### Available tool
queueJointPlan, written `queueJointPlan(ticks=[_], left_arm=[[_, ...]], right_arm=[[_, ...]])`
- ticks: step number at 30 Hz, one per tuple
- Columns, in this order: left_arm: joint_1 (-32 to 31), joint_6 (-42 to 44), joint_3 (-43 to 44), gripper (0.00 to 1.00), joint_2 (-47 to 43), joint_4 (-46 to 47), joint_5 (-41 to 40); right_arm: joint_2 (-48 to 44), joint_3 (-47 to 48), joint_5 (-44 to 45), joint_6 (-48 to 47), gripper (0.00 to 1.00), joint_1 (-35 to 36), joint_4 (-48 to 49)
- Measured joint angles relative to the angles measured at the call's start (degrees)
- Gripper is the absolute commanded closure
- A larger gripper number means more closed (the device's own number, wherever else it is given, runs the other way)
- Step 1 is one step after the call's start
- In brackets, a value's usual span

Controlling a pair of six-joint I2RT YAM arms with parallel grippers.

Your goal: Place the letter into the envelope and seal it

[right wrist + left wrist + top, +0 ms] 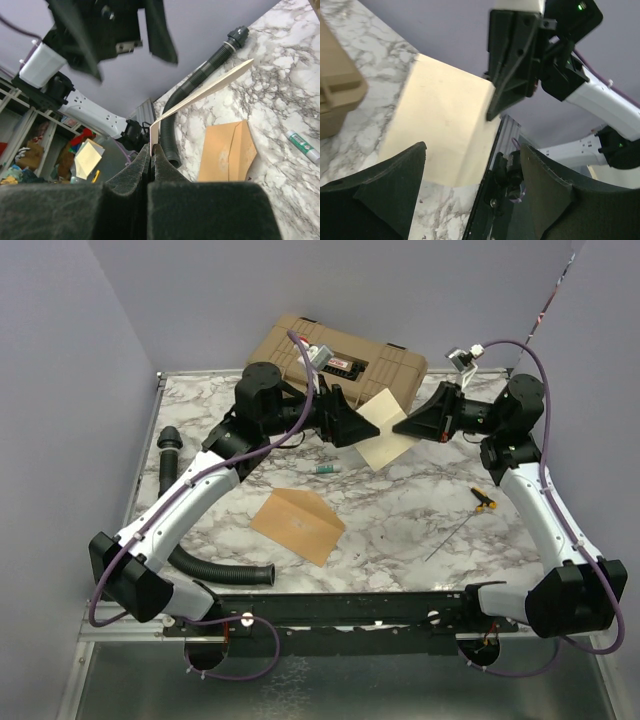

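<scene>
The letter (385, 447), a pale plain sheet, hangs in the air above the back of the table, tilted. My right gripper (398, 427) is shut on its right edge; in the right wrist view the sheet (205, 90) runs edge-on out of the closed fingertips (151, 147). My left gripper (364, 432) stands open just left of the sheet, with its fingers (395, 190) apart and the letter (440, 125) lying beyond them, untouched. The kraft-brown envelope (298, 524) lies flat on the marble nearer the front, and shows in the right wrist view (227, 152) too.
A tan hard case (335, 355) sits at the back edge behind the grippers. A black corrugated hose (215, 570) curves along the left side. A small glue stick (325, 470) lies mid-table. A yellow-black tool (484, 498) and a thin rod (450, 537) lie at the right.
</scene>
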Motion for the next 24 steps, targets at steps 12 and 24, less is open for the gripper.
queueJointPlan(ticks=[12,24], left_arm=[[-5.7,5.1,0.8,0.29,2.3,-0.3,-2.9],[-6.1,7.6,0.6,0.7,3.5,-0.6,3.7]], right_arm=[[0.5,-0.2,-2.6,5.7,1.0,1.1,7.4],[1.5,1.6,-3.8,3.0,1.0,1.3,4.1]])
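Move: My right hand still pinches the letter, whose middle is about 2 cm to its left at the same height. From my open left hand the letter's middle lies roughly 5 cm to the right, 4 cm back and 2 cm lower. The envelope is far below, some 35 cm, level with the left hand and about 13 cm to its left. The glue stick, just as low, is about 17 cm ahead and 6 cm left. I bring my left hand right and back onto the letter just beside my right fingertips, about 5 cm in all, sinking a couple of centimetres with a clockwise turn of some 10 degrees. Late in the approach I draw its wide-open fingers to about half that gap, one each side of the bent paper. My right hand keeps its pinch and eases back about 1 cm. ##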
